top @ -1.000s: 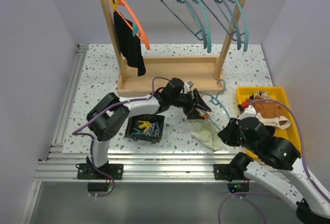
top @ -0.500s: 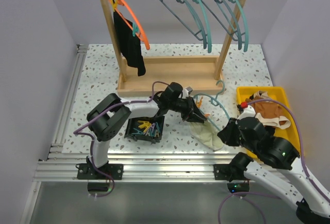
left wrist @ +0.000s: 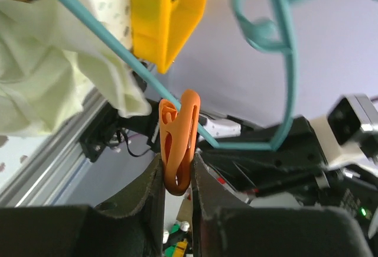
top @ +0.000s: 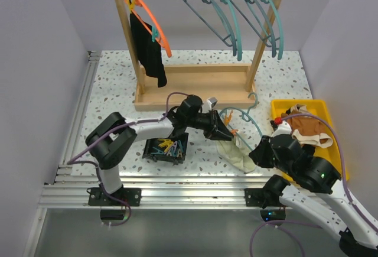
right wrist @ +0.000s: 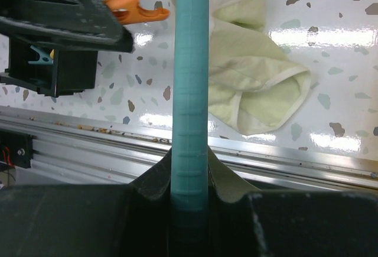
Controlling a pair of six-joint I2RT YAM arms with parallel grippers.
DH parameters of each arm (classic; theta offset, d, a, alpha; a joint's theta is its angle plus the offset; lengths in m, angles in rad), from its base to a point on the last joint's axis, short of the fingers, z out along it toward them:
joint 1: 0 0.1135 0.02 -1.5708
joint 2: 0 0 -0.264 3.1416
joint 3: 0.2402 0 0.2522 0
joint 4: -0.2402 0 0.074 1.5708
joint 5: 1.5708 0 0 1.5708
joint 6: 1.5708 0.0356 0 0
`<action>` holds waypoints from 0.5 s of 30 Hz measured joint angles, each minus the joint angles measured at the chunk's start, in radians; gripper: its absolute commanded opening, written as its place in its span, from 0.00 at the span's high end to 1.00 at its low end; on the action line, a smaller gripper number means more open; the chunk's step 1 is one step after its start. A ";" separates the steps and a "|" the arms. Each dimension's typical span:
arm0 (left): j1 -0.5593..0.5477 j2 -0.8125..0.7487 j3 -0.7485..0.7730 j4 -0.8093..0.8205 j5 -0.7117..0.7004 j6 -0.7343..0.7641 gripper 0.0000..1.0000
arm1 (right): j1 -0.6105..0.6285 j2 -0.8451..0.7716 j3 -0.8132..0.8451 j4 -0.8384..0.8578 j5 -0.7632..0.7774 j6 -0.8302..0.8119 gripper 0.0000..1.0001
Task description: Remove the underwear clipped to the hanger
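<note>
My left gripper is shut on an orange clothespin, pinching its handle end. The pin's far end is just clear of the bar of a teal hanger. The pin no longer bites the bar. My right gripper is shut on that hanger's bar. The cream underwear lies crumpled on the table under the bar. The black underwear hangs from an orange hanger on the rack.
A wooden rack stands at the back with several teal hangers on its rail. A black box of coloured clips sits under my left arm. A yellow bin at the right holds brown clothes.
My left gripper went from open around the orange clothespin to shut on it. The left arm drew back slightly to the left. The right arm has not moved.
</note>
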 measured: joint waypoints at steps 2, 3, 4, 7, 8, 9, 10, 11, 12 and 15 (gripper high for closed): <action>0.000 -0.061 -0.018 -0.001 0.000 0.012 1.00 | 0.000 -0.001 -0.002 0.000 0.001 0.003 1.00; 0.000 -0.097 -0.027 -0.003 0.000 0.024 1.00 | 0.000 -0.002 -0.002 0.000 0.002 0.004 1.00; 0.000 -0.125 -0.035 -0.010 0.001 0.037 1.00 | 0.000 -0.002 -0.002 0.000 0.003 0.005 1.00; 0.000 -0.238 -0.052 -0.121 -0.024 0.150 1.00 | 0.000 -0.006 -0.002 0.000 0.005 0.010 1.00; 0.001 -0.282 -0.058 -0.184 -0.052 0.204 1.00 | 0.000 -0.010 -0.002 0.000 0.005 0.010 1.00; 0.002 -0.329 -0.064 -0.266 -0.084 0.254 1.00 | 0.000 -0.013 -0.002 0.000 0.007 0.010 1.00; 0.005 -0.378 -0.077 -0.343 -0.126 0.302 1.00 | 0.000 -0.016 -0.002 -0.001 0.008 0.010 1.00; 0.011 -0.423 -0.092 -0.405 -0.158 0.338 1.00 | 0.000 -0.017 0.000 -0.001 0.009 0.010 1.00; 0.022 -0.485 -0.116 -0.475 -0.204 0.374 1.00 | 0.000 -0.017 0.002 -0.002 0.010 0.010 1.00; 0.097 -0.684 -0.216 -0.655 -0.320 0.450 1.00 | 0.000 -0.017 0.015 -0.003 0.010 0.007 1.00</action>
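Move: The clip box, where the orange clip already held in the left fingers is headed, stands about 22 cm to the left gripper's left, 2 cm back and some 13 cm below. The other orange clip, still on the hanger, is about 7 cm ahead and 1 cm left, near gripper height; the underwear's middle lies roughly 3 cm right, 4 cm back and 12 cm down. From the right gripper, the box is about 32 cm left, 5 cm ahead, 15 cm down. Lift the left gripper about 5 cm, keeping the orange clip pinched, then swing it left, ever faster, for about 15 cm in all, away from the hanger and towards the clip box, easing slightly back and starting to sink again. Turn the wrist some 30 degrees on the way so the fingers tip further down. Keep the right gripper still, shut on the hanger. ##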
